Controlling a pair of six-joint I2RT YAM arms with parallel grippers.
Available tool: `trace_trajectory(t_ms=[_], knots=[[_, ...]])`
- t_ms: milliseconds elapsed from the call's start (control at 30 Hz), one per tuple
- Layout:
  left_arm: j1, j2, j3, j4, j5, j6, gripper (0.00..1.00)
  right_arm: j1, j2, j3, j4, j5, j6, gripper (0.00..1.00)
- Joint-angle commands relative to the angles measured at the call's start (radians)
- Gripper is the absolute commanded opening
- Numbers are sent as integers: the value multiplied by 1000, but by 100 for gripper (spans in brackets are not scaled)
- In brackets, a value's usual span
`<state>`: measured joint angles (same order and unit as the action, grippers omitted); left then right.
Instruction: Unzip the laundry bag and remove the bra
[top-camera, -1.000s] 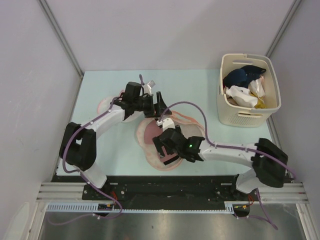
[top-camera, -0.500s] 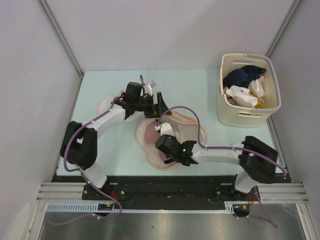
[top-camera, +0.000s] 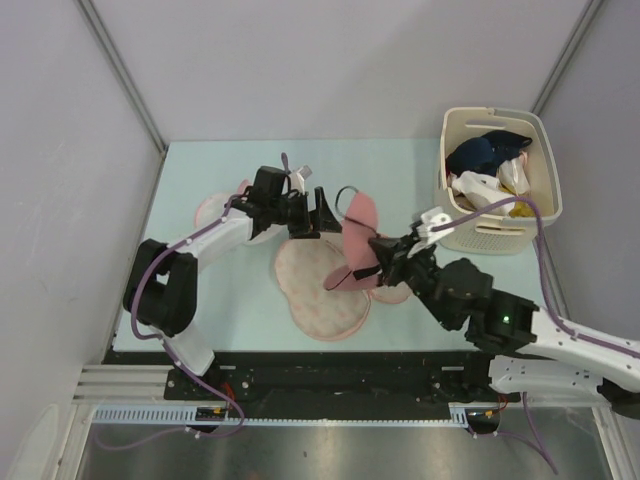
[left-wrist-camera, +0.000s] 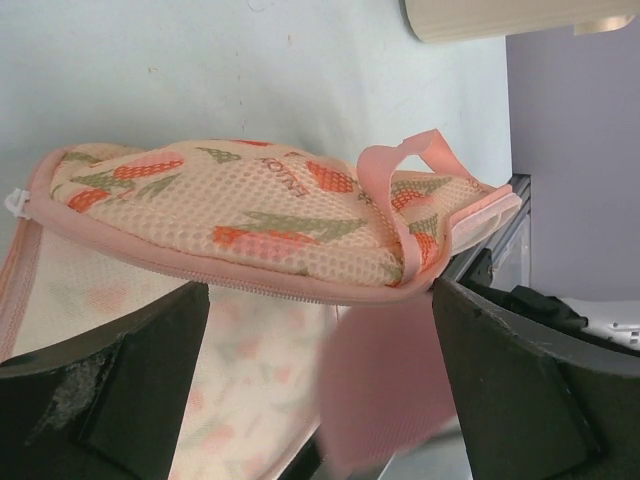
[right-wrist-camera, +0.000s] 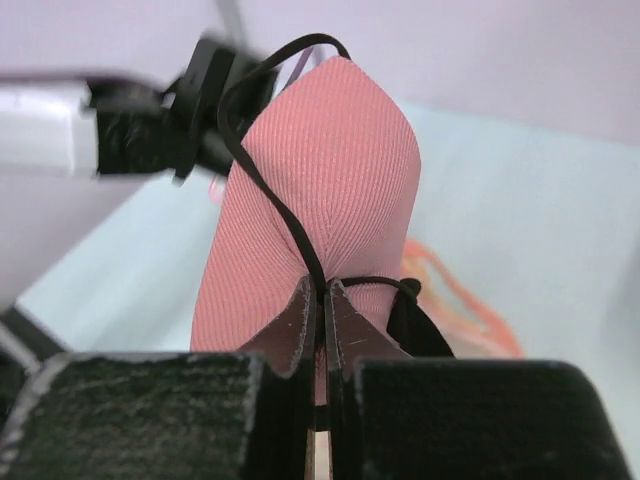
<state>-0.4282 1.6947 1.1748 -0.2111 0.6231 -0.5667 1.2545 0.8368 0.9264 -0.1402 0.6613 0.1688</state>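
Note:
The laundry bag (top-camera: 315, 290) lies unzipped and spread on the table. In the left wrist view its printed top flap (left-wrist-camera: 250, 215) with zip edge and pink loop stands raised beyond my fingers. My left gripper (top-camera: 318, 216) is open at the bag's far edge, holding nothing; it also shows in the left wrist view (left-wrist-camera: 320, 400). My right gripper (top-camera: 380, 249) is shut on the thin dark strap (right-wrist-camera: 270, 190) of the dusty-pink bra (top-camera: 358, 228) and holds it in the air above the bag. In the right wrist view the bra's cup (right-wrist-camera: 310, 190) stands above my gripper (right-wrist-camera: 325, 300).
A cream basket (top-camera: 497, 238) with white and navy garments stands at the back right. A white round cloth with pink edge (top-camera: 212, 212) lies under the left arm. The table's near edge runs just in front of the bag.
My right arm has swung back to the right and risen, pulling the bra up out of the bag. The left gripper has stayed at the bag's far edge.

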Motion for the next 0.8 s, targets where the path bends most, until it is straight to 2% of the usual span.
trace_trajectory(t_ms=[0,67,267,667,700,767], knots=[[-6,-3,9,15,-2,21,97,-73,-39,78,100,109,-149,0],[-6,-4,6,9,-3,21,97,-154,-19,113,87,164,-161,0],[-6,-9,-3,7,3,22,97,-427,38,255,97,156,-166,0],[-6,-30,-30,1,12,25,98,-843,241,531,129,11,-155,0],[-6,-33,-38,3,12,25,98,-916,289,575,122,-41,-135,0],[-7,-35,-46,6,12,25,98,-975,370,632,116,-74,-92,0]])
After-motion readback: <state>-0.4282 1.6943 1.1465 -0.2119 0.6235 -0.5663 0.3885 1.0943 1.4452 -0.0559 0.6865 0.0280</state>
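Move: The bra already hangs from my shut right fingers. The laundry basket I take it to lies about 29 cm ahead and 29 cm right, its middle roughly 22 cm below that hand, with navy cloth some 4 cm beyond its middle and white cloth about 6 cm nearer. The laundry bag lies open about 8 cm ahead, 7 cm left and 32 cm below. From my left hand the basket is some 15 cm ahead, 43 cm right, slightly below. Keeping the bra pinched by its strap and cup, I swing my right hand away from the open laundry bag towards the basket in one fast sweep: some 23 cm right, climbing about 17 cm and reaching 15 cm forward. As it goes, the hand turns about 50 degrees clockwise and its fingers tip up a little. ##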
